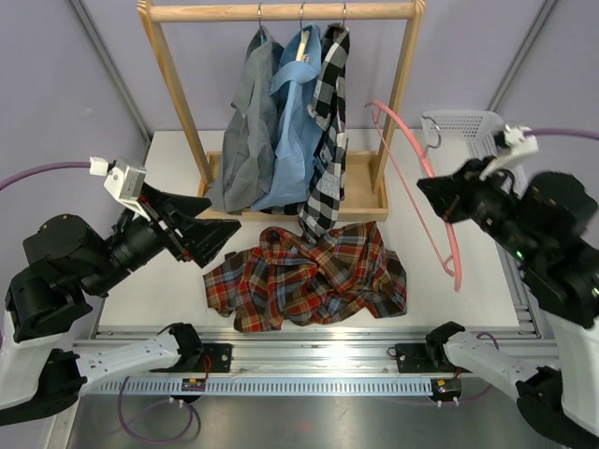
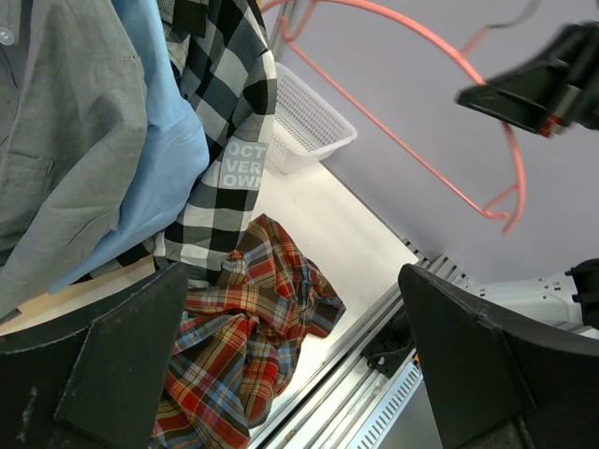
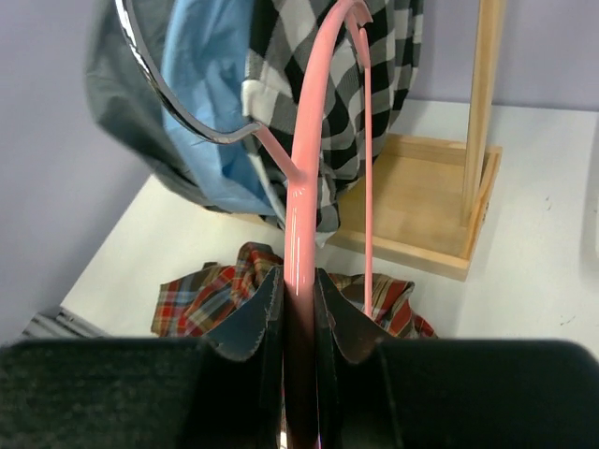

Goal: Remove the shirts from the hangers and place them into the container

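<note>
The red-and-dark plaid shirt lies crumpled on the table, off any hanger. A grey shirt, a light blue shirt and a black-and-white checked shirt hang on hangers from the rack. My right gripper is shut on the bare pink hanger, held in the air right of the rack, its silver hook pointing away. My left gripper is open and holds nothing, hovering left of the plaid shirt. The white lattice container stands at the far right.
The wooden rack with its base frame stands at the back centre. Purple walls close in behind and at the sides. A metal rail runs along the near table edge.
</note>
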Controlling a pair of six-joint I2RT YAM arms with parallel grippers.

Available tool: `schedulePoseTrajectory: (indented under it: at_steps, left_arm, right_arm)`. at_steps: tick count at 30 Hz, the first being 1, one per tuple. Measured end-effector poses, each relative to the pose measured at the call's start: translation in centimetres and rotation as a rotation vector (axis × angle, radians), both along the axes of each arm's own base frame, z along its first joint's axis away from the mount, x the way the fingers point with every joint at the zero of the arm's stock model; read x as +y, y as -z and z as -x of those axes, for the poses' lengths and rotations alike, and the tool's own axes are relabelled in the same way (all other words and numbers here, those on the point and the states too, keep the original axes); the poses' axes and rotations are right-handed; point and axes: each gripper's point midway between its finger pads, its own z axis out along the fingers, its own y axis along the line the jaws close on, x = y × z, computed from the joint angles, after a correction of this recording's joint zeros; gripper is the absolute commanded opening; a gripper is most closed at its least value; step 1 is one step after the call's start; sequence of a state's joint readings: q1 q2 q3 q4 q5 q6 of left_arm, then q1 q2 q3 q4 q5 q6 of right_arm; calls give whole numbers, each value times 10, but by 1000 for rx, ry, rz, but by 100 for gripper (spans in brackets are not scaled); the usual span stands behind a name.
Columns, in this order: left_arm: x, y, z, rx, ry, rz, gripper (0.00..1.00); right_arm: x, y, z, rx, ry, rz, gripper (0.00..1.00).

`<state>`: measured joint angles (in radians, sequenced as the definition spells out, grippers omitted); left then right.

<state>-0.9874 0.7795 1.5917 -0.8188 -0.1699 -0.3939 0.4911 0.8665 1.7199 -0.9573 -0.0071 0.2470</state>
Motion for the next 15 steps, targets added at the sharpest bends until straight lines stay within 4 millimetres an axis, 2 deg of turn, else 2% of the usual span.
schedulePoseTrajectory:
  at_steps: [4, 9, 11, 15]
  left_arm:
    - [3, 5, 2, 4, 0, 4, 99]
    - [10, 7, 7, 6, 0, 22, 99]
    - [13, 7, 9, 6, 0, 32, 99]
    - [17, 7, 13, 6, 1, 48, 99]
  right_arm:
    - [20, 17, -54, 71, 43, 48, 0]
    - [33, 35, -109, 126, 116, 107, 0]
    - [36, 35, -124, 126, 144, 121, 0]
    - [39, 21, -149, 91, 186, 127, 0]
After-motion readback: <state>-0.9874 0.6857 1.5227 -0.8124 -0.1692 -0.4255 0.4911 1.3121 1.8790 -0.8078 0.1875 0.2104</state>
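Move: Ahead of the right hand, which already grips the empty pink hanger, the free right-hand stretch of the rack's bar lies about 40 cm out, some 7 cm left and slightly higher. The black-and-white shirt hangs roughly 33 cm ahead, 18 cm left and 20 cm lower; the container stands 45 cm out, 32 cm right and 45 cm down. From the left hand, that bar stretch is about 45 cm ahead, 30 cm right, slightly above. Carrying the pink hanger in its pinched fingers, the right hand sweeps quickly forward about 15 cm and some 4 cm left towards the rack's bar, dipping roughly 3 cm before starting to rise again. The wrist turns about 10 degrees clockwise on the way, and the grip stays shut. Open and empty, the left hand eases a couple of centimetres back and left. ##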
